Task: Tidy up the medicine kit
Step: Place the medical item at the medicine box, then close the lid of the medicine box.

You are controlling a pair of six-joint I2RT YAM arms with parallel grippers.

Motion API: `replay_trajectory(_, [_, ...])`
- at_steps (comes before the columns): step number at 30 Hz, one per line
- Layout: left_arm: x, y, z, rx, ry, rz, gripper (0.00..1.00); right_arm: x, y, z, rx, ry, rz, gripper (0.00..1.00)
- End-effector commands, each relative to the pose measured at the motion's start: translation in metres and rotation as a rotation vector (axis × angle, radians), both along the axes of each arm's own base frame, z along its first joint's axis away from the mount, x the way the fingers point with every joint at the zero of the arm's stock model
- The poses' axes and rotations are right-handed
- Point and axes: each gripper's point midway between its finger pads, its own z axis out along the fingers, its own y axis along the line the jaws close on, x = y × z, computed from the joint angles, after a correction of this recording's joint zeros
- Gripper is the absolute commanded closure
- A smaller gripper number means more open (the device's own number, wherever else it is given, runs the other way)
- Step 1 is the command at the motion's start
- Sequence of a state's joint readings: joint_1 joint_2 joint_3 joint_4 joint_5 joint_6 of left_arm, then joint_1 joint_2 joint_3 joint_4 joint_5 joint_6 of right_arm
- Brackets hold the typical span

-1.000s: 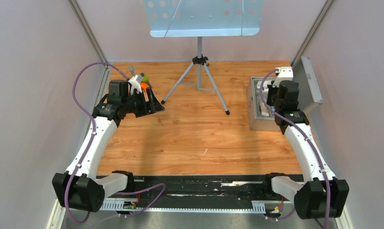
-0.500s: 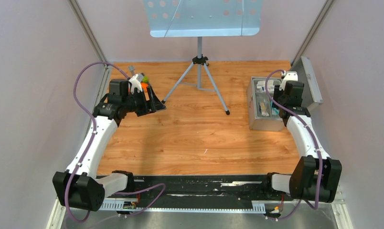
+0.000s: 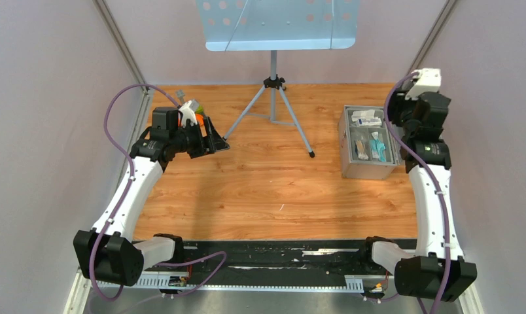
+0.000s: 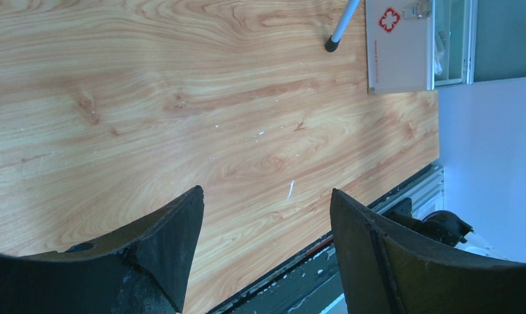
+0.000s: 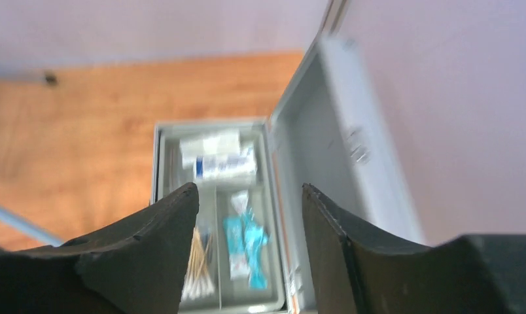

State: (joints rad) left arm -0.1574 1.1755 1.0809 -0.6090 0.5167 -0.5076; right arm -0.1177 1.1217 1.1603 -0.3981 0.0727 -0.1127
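Observation:
The medicine kit (image 3: 364, 169), a silver-grey case, stands open at the right of the wooden table. Its tray holds a white and blue packet (image 3: 366, 118), cotton swabs (image 3: 360, 148) and blue packets (image 3: 377, 146). My right gripper (image 5: 250, 190) hangs above the kit's right side, open, with nothing between its fingers. The right wrist view is blurred and shows the raised lid (image 5: 332, 144), the blue packets (image 5: 247, 245) and the swabs (image 5: 198, 261). My left gripper (image 3: 212, 137) hovers open and empty over the table's left back; its wrist view shows the left gripper (image 4: 267, 191) above bare wood and the kit (image 4: 399, 52) far off.
A music stand (image 3: 273, 98) stands on a tripod at the back centre, one foot (image 4: 330, 46) near the kit. A small orange, green and white cluster (image 3: 192, 110) sits behind the left gripper. Walls close both sides. A black rail (image 3: 267, 255) runs along the near edge.
The right gripper has lifted out of the kit, moved back and to the right, and gone from shut to open. The tray's contents now show. The left arm has barely moved.

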Motion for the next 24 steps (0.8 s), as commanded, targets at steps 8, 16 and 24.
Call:
replay_trajectory(8, [0.001,-0.002,0.011,0.001,-0.058,-0.019,0.21,-0.002,-0.083,0.089,0.021,-0.16,-0.191,0.28])
replay_trajectory(16, [0.002,-0.001,0.007,0.011,-0.052,-0.017,0.21,0.003,-0.115,0.021,0.249,-0.019,-0.189,0.19])
replay_trajectory(24, [0.003,-0.001,0.007,0.014,-0.051,-0.017,0.21,0.009,-0.081,0.002,0.381,0.012,-0.02,0.19])
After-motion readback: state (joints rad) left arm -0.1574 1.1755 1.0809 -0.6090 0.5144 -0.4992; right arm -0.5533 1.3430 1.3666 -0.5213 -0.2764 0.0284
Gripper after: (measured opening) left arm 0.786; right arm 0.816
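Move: Just right of the right hand stands the medicine box's open lid, its middle some 6 cm right, 3 cm ahead and 10 cm lower. The medicine box itself lies about 4 cm left and 1 cm ahead, roughly 19 cm below. In it the teal packets sit around 3 cm left and 3 cm back, the white packets 5 cm left and 5 cm ahead, both about 16 cm down. From the left hand the lid is some 50 cm right, 8 cm ahead and 3 cm lower. Swinging right in a high arc, the right hand leaves the tray, rises about 10 cm over the upright lid and sinks as far again on its outer side, then doubles back left a couple of centimetres, ending some 11 cm right of its start. Its fingers, already parted, open wider; the wrist rolls left side up and turns slightly clockwise. ##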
